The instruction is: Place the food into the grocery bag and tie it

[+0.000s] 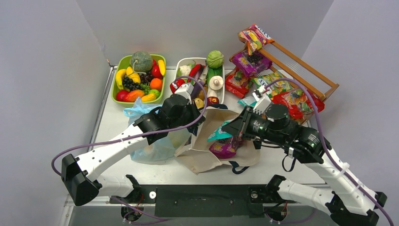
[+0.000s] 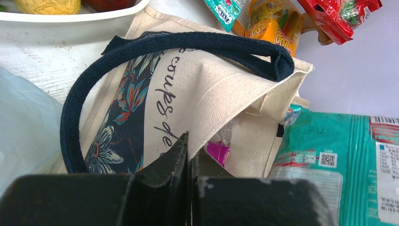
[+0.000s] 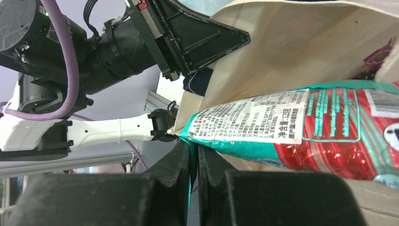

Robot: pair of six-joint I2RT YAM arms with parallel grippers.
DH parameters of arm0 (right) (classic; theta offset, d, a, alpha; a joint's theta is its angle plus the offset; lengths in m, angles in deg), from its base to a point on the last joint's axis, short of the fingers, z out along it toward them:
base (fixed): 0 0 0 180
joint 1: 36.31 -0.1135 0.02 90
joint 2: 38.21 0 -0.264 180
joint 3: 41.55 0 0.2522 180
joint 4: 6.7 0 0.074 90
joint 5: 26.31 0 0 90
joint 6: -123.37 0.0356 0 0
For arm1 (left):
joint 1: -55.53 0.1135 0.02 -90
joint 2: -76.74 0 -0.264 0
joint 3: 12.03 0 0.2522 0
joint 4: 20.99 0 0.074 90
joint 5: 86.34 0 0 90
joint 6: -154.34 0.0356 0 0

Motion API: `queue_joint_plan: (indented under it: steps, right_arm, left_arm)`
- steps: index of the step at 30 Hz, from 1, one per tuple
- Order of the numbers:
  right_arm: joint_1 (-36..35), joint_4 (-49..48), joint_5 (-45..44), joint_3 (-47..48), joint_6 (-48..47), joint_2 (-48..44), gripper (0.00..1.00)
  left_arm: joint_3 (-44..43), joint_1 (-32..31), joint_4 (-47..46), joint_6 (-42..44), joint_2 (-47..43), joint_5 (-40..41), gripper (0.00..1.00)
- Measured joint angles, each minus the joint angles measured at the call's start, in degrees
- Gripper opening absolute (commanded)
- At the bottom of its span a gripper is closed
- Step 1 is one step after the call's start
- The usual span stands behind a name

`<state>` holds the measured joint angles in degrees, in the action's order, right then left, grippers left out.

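Observation:
My left gripper (image 1: pixel 199 120) (image 2: pixel 190 141) is shut on the top edge of a beige canvas tote (image 1: pixel 204 157) (image 2: pixel 211 89) with dark straps, holding its mouth up. My right gripper (image 1: pixel 231 130) (image 3: pixel 194 143) is shut on the corner of a teal and red snack packet (image 1: pixel 219 135) (image 3: pixel 282 125) (image 2: pixel 339 155), which sits at the tote's mouth. A purple packet (image 1: pixel 225 148) (image 2: pixel 217 153) lies inside the tote (image 3: pixel 282 47). The light-blue plastic grocery bag (image 1: pixel 155 148) (image 2: pixel 23 127) lies crumpled under my left arm, to the left of the tote.
A green tray (image 1: pixel 123 63) of toy fruit and a white tray (image 1: pixel 181 63) of toy vegetables stand at the back. More snack packets (image 1: pixel 249 63) lean on a wooden rack (image 1: pixel 329 87) at the back right. Walls close in on both sides.

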<state>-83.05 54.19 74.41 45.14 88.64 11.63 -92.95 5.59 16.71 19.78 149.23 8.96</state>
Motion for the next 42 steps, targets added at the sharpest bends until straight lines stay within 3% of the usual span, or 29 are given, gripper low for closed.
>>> queue_joint_plan:
  steps: [8,13,22,29,33,35,36,38,40,42]
  right_arm:
    - [-10.6,-0.4,-8.8,5.5,2.0,4.6,0.0]
    - [-12.9,-0.7,-12.0,7.3,2.3,5.4,0.0]
    - [-11.5,0.1,-17.9,5.3,0.3,5.5,0.0]
    - [-3.5,0.1,-15.8,-0.2,-5.0,5.6,0.0]
    - [-3.1,-0.6,-14.1,-0.8,-8.6,7.6,0.0]
    - [-3.1,-1.3,-13.1,-0.8,-10.3,9.0,0.17]
    - [-3.1,-1.7,-12.7,-0.8,-11.1,9.6,0.43]
    - [-3.1,-2.7,-11.6,-0.8,-12.3,10.8,0.71]
    - [-3.1,-3.9,-10.7,-0.9,-13.4,11.4,0.83]
    - [-3.5,-4.6,-10.2,-1.2,-14.7,11.6,0.85]
  left_arm:
    - [0.0,0.0,-0.1,0.0,0.0,0.0,0.0]
    - [0.0,0.0,-0.1,0.1,0.0,0.0,0.0]
    - [0.0,0.0,-0.1,0.2,-0.3,0.0,0.0]
    - [0.0,0.0,0.0,0.2,-0.5,0.0,0.0]
    - [0.1,0.0,-0.1,0.2,-0.5,0.0,0.0]
    - [0.3,0.0,-0.1,0.2,-0.6,0.0,0.0]
    - [0.3,0.0,0.0,0.2,-0.7,0.0,0.0]
    - [0.3,0.0,-0.1,0.2,-0.7,0.0,0.0]
    - [0.3,0.0,-0.1,0.2,-0.8,0.0,0.0]
    - [0.6,0.0,-0.1,0.2,-1.0,0.0,0.0]
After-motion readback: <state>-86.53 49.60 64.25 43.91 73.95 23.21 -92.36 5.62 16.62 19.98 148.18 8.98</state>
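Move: The teal snack pack already hangs from the right fingers. It is bound for the inside of the canvas bag, whose middle lies about 8 cm ahead of that hand, 1 cm to its left and 23 below. The purple pack inside the bag is some 8 cm ahead, 2 to the right and 28 below; the navy handle loop lies about 1 cm back, 8 right and 32 below. From the left hand, the canvas bag's middle is level, roughly 11 cm right and 13 below. The teal pack is first carried by the right hand about 3 cm left and 3 up. It is then lowered some 9 cm into the canvas bag's mouth while going forward about 6 cm, swinging briefly right, then left again. The right fingers tip about 20 degrees more steeply down, then open wide and let go of the pack, while the left hand stays put and keeps pinching the bag's rim. ##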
